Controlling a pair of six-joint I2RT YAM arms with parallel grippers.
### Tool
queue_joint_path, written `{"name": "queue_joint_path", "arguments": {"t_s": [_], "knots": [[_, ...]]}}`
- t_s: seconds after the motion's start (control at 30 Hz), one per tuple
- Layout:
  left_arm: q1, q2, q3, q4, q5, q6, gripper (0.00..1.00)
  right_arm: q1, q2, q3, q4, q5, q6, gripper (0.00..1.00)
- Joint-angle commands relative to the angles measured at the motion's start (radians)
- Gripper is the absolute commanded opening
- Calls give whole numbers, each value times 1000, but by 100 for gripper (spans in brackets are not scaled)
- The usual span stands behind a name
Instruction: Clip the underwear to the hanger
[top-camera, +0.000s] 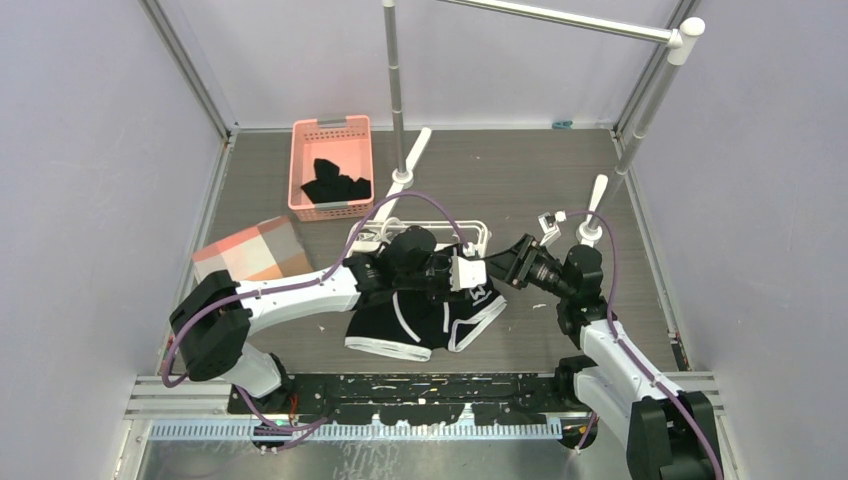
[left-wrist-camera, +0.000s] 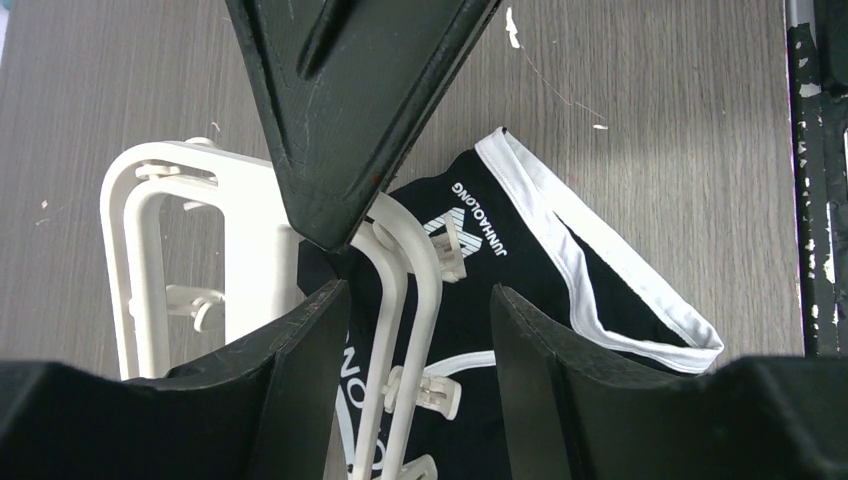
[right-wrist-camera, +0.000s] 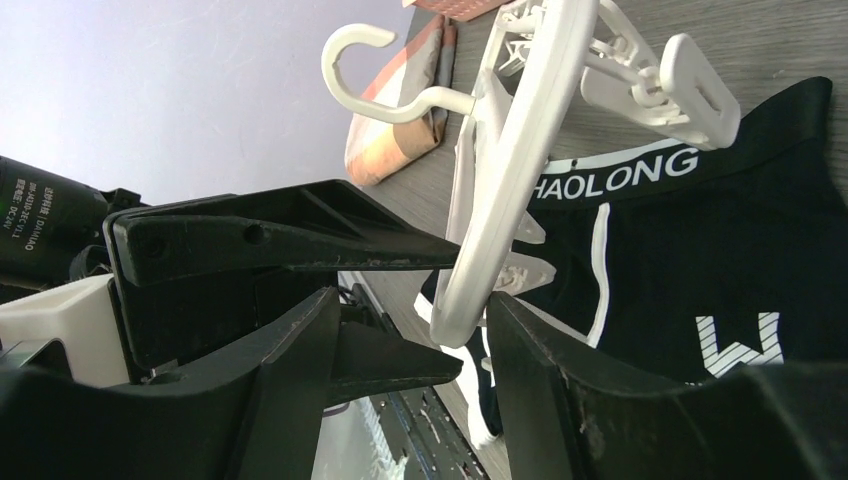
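The underwear (top-camera: 420, 325) lies flat on the table, black with white piping and waistband lettering (left-wrist-camera: 520, 260) (right-wrist-camera: 700, 260). The white hanger (top-camera: 475, 232) rests tilted over its top edge, mostly hidden under both grippers in the top view. In the left wrist view, two hanger (left-wrist-camera: 250, 230) bars and a small clip (left-wrist-camera: 430, 390) sit between the fingers of my left gripper (left-wrist-camera: 420, 330), which is only partly open. My right gripper (right-wrist-camera: 410, 320) is open too. The hanger's (right-wrist-camera: 510, 150) rounded corner lies against its right finger (right-wrist-camera: 540, 360). The two grippers meet tip to tip (top-camera: 478, 275) (top-camera: 500, 265).
A pink basket (top-camera: 300, 170) holding plain black garments sits at the back left. A folded checked cloth is left of the left arm. The grey rail stand's posts (top-camera: 398, 120) (top-camera: 620, 170) rise behind the hanger.
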Motion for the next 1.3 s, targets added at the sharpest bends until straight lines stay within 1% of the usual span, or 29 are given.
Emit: {"name": "queue_joint_path", "arguments": {"t_s": [0.0, 0.2, 0.3, 0.57, 0.73, 0.9, 1.0, 1.17, 1.27], "knots": [[-2, 0, 35, 30, -10, 20, 56, 16, -36, 52, 42, -11, -19, 61], [10, 7, 41, 19, -4, 13, 58, 22, -44, 58, 17, -12, -45, 61], [41, 10, 59, -9, 54, -7, 59, 24, -41, 53, 13, -12, -54, 61], [103, 33, 104, -102, 243, -24, 49, 25, -39, 60, 11, -13, -60, 61], [106, 57, 130, -139, 314, -23, 47, 26, -35, 60, 12, -11, -59, 61], [106, 67, 134, -138, 315, -24, 47, 27, -36, 64, 6, -9, -59, 60], [106, 74, 133, -138, 310, -23, 45, 29, -31, 68, 6, -6, -59, 59], [106, 73, 132, -138, 288, -18, 37, 30, -26, 75, 6, -6, -63, 59], [106, 72, 131, -134, 265, -18, 28, 31, -29, 72, 4, -2, -64, 60]]}}
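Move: The left hand's open fingers point right and down at the hanger's near rail, just short of its right-hand corner; that stretch of rail is about 1 cm to the hand's right and 2 cm below. One clip sits about 1 cm back, 2 cm right and 3 cm below the hand, and the underwear's middle some 8 cm back, 10 cm left and 12 cm below. From the right hand, the rail stretch is about 1 cm forward, level sideways and in height. Forward and slightly left by about 1 cm, then back about 1.5 cm and down 1 cm, the left hand brings its fingertips closer about the near rail beside the right-hand corner. Its wrist tilts and turns some 15 degrees, partly clockwise, and the fingers close from roughly half open to a third, one on each side of the rail. The right hand stays almost in place at the corner, still open to about the same width, with a finger against the hanger. ##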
